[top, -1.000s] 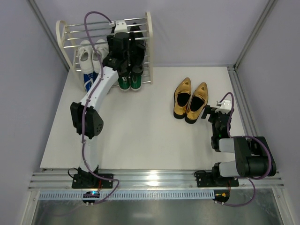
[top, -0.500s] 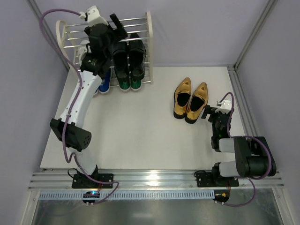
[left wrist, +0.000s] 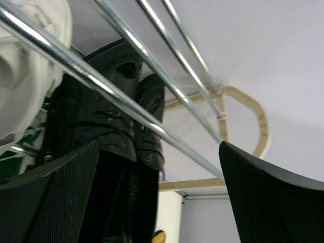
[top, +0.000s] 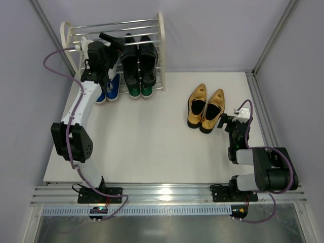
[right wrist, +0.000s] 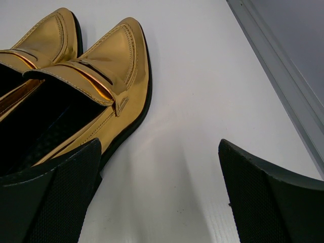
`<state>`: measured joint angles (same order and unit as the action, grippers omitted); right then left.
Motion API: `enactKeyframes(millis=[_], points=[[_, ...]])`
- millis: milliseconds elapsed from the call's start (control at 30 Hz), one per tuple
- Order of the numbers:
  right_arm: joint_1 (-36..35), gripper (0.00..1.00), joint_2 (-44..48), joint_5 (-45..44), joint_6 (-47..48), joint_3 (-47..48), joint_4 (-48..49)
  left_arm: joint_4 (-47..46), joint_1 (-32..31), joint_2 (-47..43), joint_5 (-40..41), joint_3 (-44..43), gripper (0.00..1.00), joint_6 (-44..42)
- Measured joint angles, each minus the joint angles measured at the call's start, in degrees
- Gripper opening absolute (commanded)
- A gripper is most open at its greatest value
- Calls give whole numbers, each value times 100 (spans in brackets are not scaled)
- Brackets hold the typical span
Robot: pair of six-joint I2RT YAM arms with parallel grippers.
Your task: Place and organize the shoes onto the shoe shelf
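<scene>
The shoe shelf (top: 161, 30) stands at the back left, and its chrome rods (left wrist: 152, 124) cross the left wrist view. Glossy black loafers (top: 135, 56) (left wrist: 109, 121) rest on its right half, above green sneakers (top: 134, 91). Blue sneakers (top: 109, 90) sit low on the left half. A white sneaker (left wrist: 23, 76) shows at the left of the wrist view. My left gripper (top: 110, 40) (left wrist: 159, 202) hovers over the shelf's left half, open, holding nothing. Gold pointed shoes (top: 206, 107) (right wrist: 96, 76) lie on the table. My right gripper (top: 227, 122) (right wrist: 159, 195) rests open just right of their heels.
The white table (top: 152, 136) ends at grey walls at the back and sides. A metal rail (top: 258, 106) (right wrist: 283, 66) runs along the right edge close to the right arm. The left arm's purple cable (top: 55, 61) loops out beside the shelf's left frame.
The left arm has swung left, away from the black loafers, which stay on the shelf. Its jaws have stayed open. The right arm and gold shoes have not moved.
</scene>
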<state>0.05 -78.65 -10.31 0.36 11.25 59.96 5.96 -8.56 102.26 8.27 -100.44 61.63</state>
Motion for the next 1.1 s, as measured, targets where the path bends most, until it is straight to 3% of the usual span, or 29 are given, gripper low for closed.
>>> enactKeyframes(millis=[167, 300, 467, 700, 833, 1100], points=[[0, 97, 0, 0, 0, 0, 0, -754, 2, 35, 48, 15, 96, 686], [0, 97, 0, 0, 0, 0, 0, -1113, 9, 199, 164, 39, 73, 1161], [0, 97, 0, 0, 0, 0, 0, -1303, 11, 680, 162, 39, 57, 1613], [0, 97, 0, 0, 0, 0, 0, -1641, 15, 811, 125, 59, 2, 2109], [0, 97, 0, 0, 0, 0, 0, -1628, 39, 811, 103, 85, 0, 2927], [0, 97, 0, 0, 0, 0, 0, -1360, 61, 732, 26, 46, 0, 2944]])
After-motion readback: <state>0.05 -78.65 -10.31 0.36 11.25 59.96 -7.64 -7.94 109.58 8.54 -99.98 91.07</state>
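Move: The shelf rail the open left hand is about to close on runs left to right about 4 cm ahead of its fingers, roughly level with them. The black loafers on the tier below are centred some 11 cm to the hand's right, 5 cm back and 9 cm lower; the white sneakers are about 7 cm to its left, 4 cm back and 9 cm lower. From the idle right hand, the rail's gripping point is roughly 25 cm ahead, 55 cm left and 27 cm up. The left hand, wide open, first lifts about 4 cm while easing forward, then dips back to its starting height as it reaches the rail, ending some 4 cm farther forward. On the way it rolls about 30 degrees, left side down, so that the fingers sit above and below the rail, and they close almost fully and pinch it, then hold there. ##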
